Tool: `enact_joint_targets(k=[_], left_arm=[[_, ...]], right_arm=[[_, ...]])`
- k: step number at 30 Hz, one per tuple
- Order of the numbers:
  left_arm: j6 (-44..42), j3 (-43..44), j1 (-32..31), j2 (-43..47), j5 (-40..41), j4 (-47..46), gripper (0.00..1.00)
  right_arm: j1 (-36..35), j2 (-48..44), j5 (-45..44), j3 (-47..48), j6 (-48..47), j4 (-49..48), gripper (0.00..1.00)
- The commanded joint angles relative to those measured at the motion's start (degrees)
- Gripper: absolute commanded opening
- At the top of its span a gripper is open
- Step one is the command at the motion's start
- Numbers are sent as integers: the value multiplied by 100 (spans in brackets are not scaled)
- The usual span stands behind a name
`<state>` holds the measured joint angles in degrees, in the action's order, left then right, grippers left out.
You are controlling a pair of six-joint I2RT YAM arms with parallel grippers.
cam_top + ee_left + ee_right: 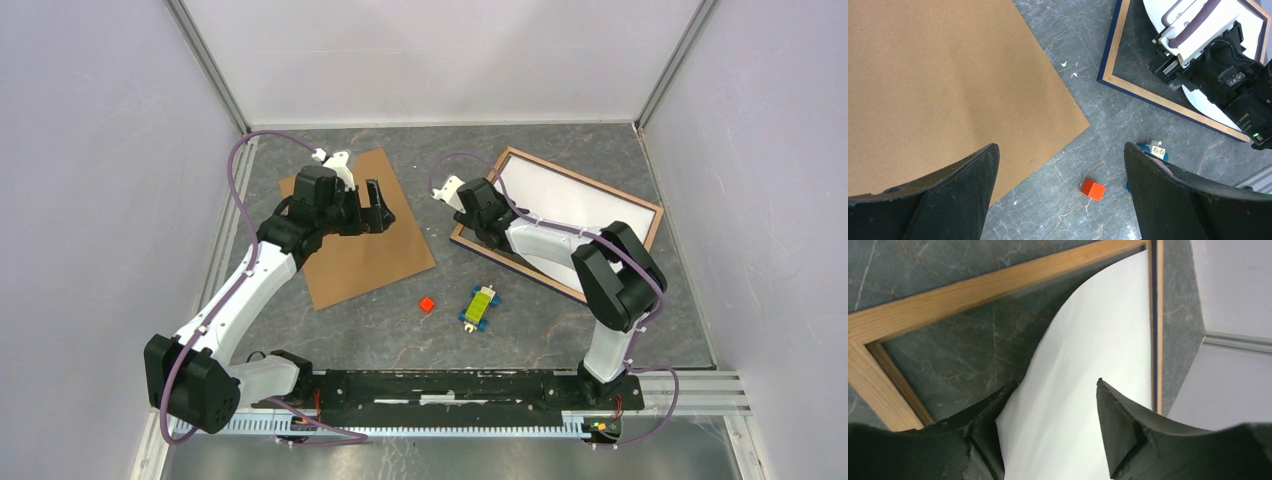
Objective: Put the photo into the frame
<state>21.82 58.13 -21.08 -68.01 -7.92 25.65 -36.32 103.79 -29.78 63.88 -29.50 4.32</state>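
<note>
The frame [590, 181] lies flat at the right, wood side up. The photo [580, 205] lies in it and shows only a plain white face. In the right wrist view the photo [1098, 340] curls up from the frame [973, 290], and grey table shows through the uncovered left part of the opening. My right gripper [468, 208] hangs over the frame's near-left corner. Its fingers stand apart with the white sheet running between them [1056, 381]. My left gripper [383, 215] is wide open above the brown backing board's right corner and holds nothing [1061, 146].
The brown backing board [360, 235] lies flat left of centre. A small red cube [427, 304] and a yellow-green and blue block toy [479, 305] sit on the grey table between the board and the frame. Walls close in on the sides and back.
</note>
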Motion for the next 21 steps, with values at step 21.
enact_joint_targets(k=[21], left_arm=[[119,6,84,-40,256,-271,100]], right_arm=[[-31,-2189,3665,-2522,5709,-4441,88]])
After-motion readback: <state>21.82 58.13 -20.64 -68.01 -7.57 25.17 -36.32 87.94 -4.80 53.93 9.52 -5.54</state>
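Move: The photo's near-left part still hangs curled between the right hand's half-open fingers. The frame's middle lies about 15 cm to that hand's right, 1 cm ahead and 8 cm below; its left corner is some 8 cm left and 2 cm back. The toy car stands roughly 17 cm back and 4 cm left, the red cube 17 cm back and 14 cm left. From the left hand, the frame's middle is about 35 cm right, 11 cm ahead and 20 cm below. The right hand lets the photo go: its fingers spread further as it first draws back about 2 cm with a slight dip, sliding the lower finger out from beneath the sheet. It then sweeps some 8 cm left while rising and backing off, over the frame's left corner, rolling about 50 degrees so its left side comes up. ##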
